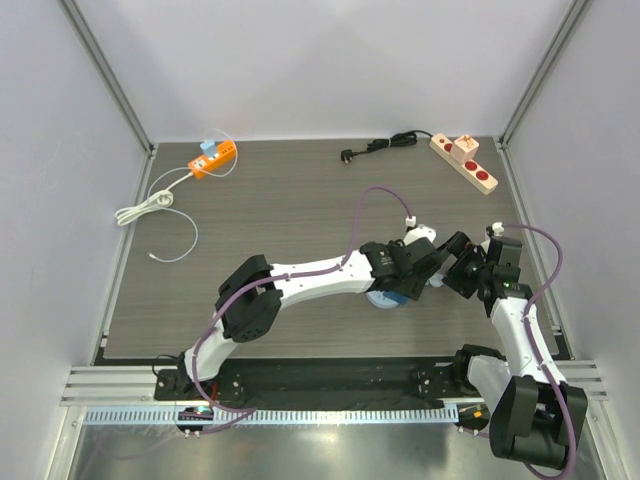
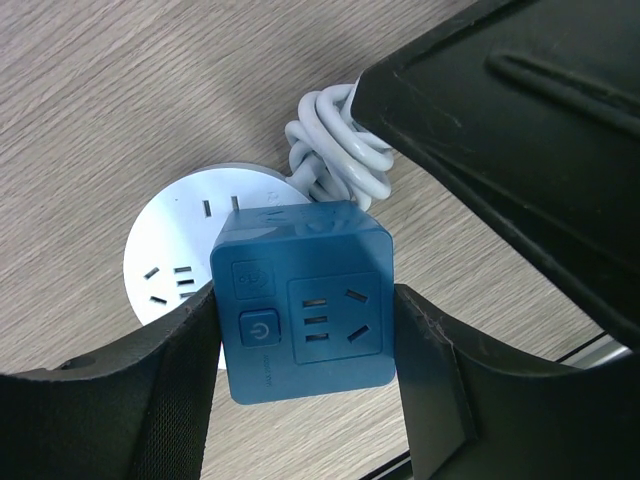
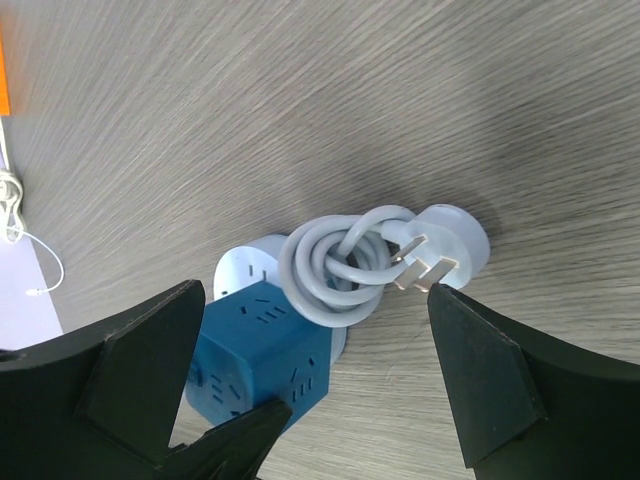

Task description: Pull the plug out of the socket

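Observation:
A blue cube plug [image 2: 330, 250] sits on a round white socket [image 2: 170, 240] lying flat on the table. My left gripper [image 2: 307, 315] is shut on the cube, one finger against each side. In the right wrist view the blue cube [image 3: 260, 345] covers most of the white socket [image 3: 243, 264]. Next to it lies the socket's coiled grey cord [image 3: 330, 265] with its own white three-pin plug [image 3: 455, 240]. My right gripper [image 3: 320, 390] hangs open above the cube and the coil, holding nothing. From above, both grippers meet at the cube [image 1: 388, 300].
An orange power strip [image 1: 213, 157] with a white cable [image 1: 150, 205] lies at the back left. A beige power strip [image 1: 463, 162] with a black cord [image 1: 385, 146] lies at the back right. Walls enclose the table on three sides.

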Motion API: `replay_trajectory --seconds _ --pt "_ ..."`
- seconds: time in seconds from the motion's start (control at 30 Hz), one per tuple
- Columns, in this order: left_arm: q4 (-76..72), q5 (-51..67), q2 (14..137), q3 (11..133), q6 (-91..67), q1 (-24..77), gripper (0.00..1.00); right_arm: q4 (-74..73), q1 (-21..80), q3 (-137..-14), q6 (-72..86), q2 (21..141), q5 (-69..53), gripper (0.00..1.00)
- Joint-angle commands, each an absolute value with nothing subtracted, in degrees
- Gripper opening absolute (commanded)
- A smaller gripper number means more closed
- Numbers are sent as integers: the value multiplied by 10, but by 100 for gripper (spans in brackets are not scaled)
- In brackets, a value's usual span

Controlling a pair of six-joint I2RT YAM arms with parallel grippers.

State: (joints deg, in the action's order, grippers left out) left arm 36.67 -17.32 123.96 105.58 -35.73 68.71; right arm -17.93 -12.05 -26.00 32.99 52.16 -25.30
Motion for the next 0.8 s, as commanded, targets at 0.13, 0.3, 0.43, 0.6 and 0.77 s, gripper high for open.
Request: replay_trajectory --seconds 0.13,0.3,0.43,0.6,0.77 --pt "362 -185 1197 979 -332 680 0 -176 -112 -259 337 489 -271 100" --pt "327 -162 1145 933 -304 680 0 -180 -105 -264 325 466 -296 100" --pt "283 -149 1086 863 -234 681 0 -192 -102 -276 302 456 -322 100" --pt "205 -134 990 741 -153 684 0 -194 -89 -288 294 474 -354 100" --pt "104 -141 902 628 -61 705 0 -193 -13 -318 295 499 -343 100"
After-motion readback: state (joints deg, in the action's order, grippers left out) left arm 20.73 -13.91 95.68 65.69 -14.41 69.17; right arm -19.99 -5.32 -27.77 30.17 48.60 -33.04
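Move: The left hand already grips the blue cube at its fingertips. The white disc socket under the cube is centred some 4 cm left of that hand, level fore-and-aft and 3 cm lower; the pronged plug at the cord's end lies about 8 cm right, 2 cm ahead and 4 cm down. From the open right hand, the disc is roughly 14 cm left, 5 cm back and 4 cm down, with the blue cube some 11 cm left and 5 cm back, near its height. Keeping its pinch on the blue cube, the left hand drags the joined cube and disc about 11 cm left and some 4 cm back at constant height, speeding up as it turns roughly 20 degrees clockwise. The right hand, open and empty, follows more slowly, rising about 3 cm and going some 5 cm left while turning slightly counter-clockwise. ##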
